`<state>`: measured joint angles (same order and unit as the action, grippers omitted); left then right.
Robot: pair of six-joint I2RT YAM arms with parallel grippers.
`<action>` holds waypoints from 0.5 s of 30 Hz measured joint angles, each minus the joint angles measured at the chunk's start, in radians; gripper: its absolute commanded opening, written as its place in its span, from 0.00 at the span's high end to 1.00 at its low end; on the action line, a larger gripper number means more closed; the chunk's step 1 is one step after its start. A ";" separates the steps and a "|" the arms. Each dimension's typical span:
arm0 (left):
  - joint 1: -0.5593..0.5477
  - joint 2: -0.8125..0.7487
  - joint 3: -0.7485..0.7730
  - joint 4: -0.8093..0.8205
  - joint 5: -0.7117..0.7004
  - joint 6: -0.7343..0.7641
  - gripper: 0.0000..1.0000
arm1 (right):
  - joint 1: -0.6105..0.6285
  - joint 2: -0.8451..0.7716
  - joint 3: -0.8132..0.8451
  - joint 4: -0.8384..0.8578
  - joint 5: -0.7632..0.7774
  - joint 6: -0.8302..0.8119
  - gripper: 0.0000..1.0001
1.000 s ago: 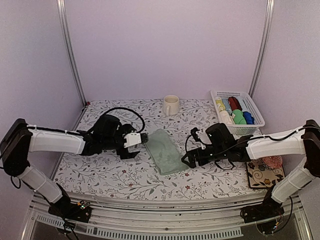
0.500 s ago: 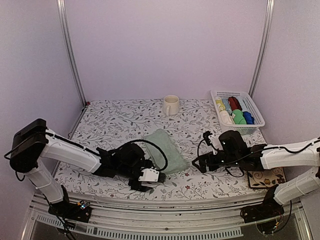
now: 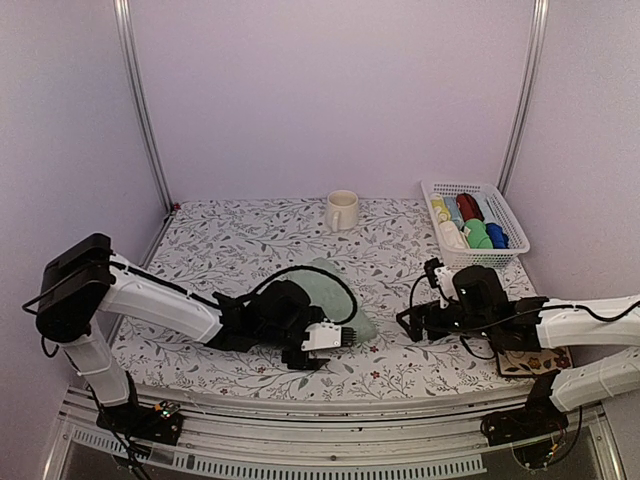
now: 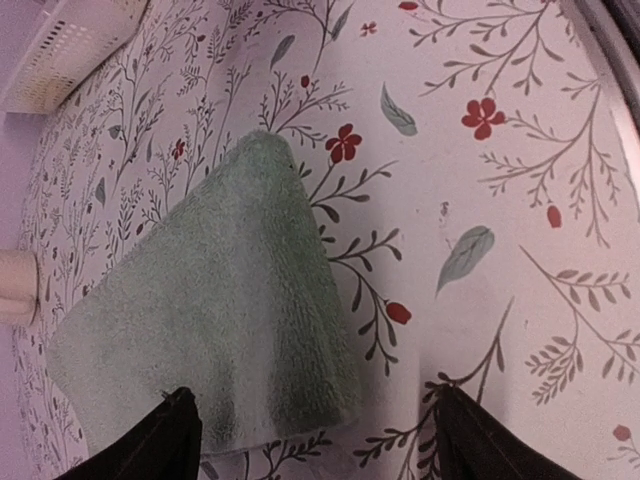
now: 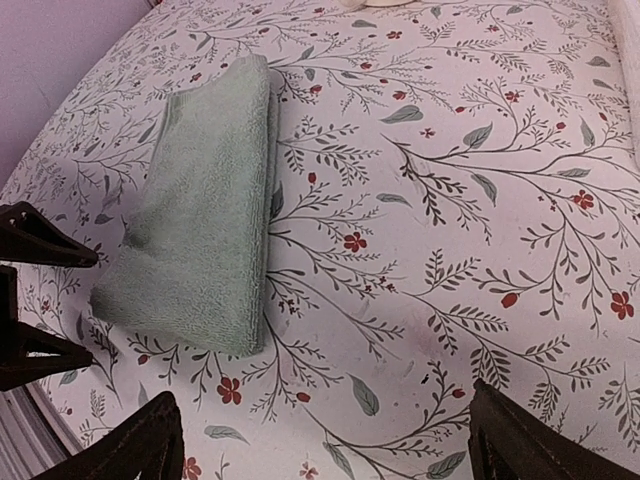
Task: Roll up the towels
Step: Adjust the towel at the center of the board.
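Note:
One pale sage green towel (image 3: pixel 362 325) lies folded flat in the middle of the floral table, partly hidden under my left arm in the top view. My left gripper (image 4: pixel 315 425) stands open at the towel's (image 4: pixel 220 320) near end. One finger is over the cloth and the other over bare table beside it. In the top view that gripper (image 3: pixel 335 340) sits by the table's front edge. My right gripper (image 5: pixel 325 435) is open and holds nothing, a short way right of the towel (image 5: pixel 205 210). In the top view it (image 3: pixel 415 322) is low over the table.
A cream mug (image 3: pixel 341 211) stands at the back centre. At the back right stands a white basket (image 3: pixel 470 186) holding several rolled cloths. A patterned mat (image 3: pixel 530 350) lies at the front right, under my right arm. The left fingers (image 5: pixel 30 245) show at the right wrist view's left edge.
My left arm swung from the towel's left side round to its near end and its jaws narrowed a little. The right gripper drew back to the right, away from the towel.

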<state>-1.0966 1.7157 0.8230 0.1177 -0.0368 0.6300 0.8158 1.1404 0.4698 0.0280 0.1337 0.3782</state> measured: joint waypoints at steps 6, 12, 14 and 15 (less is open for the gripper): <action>-0.001 0.085 0.074 -0.018 -0.009 -0.024 0.36 | 0.000 0.028 -0.015 0.016 0.011 0.000 0.01; -0.001 0.148 0.128 -0.038 -0.038 -0.043 0.65 | 0.000 0.028 -0.023 0.023 0.015 0.000 0.01; -0.002 0.157 0.136 -0.043 -0.047 -0.045 0.81 | 0.000 0.027 -0.024 0.025 0.016 -0.001 0.01; -0.002 0.160 0.138 -0.045 -0.051 -0.045 0.89 | 0.000 0.027 -0.025 0.025 0.017 -0.001 0.01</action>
<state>-1.0988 1.8759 0.9607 0.0727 -0.0875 0.5846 0.8158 1.1679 0.4450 0.0528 0.1509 0.3775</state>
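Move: The green towel's near-left corner lies just beyond the left gripper: about 2 cm ahead, 2 cm to its right and 3 cm below. The towel's near-right corner is some 13 cm to the gripper's right and 4 cm ahead; the mug stands about 31 cm ahead and 5 cm right. From the right gripper, that near-left corner lies roughly 20 cm left, 3 cm back and 8 cm below. Bring the left gripper down onto the towel's near-left corner, sinking about 2.5 cm while easing some 2 cm forward and 2 cm to the right. Close the wide-open fingers steadily on the way down, one each side of the towel's edge by the corner, until they are nearly shut around it; keep the wrist almost unturned. ##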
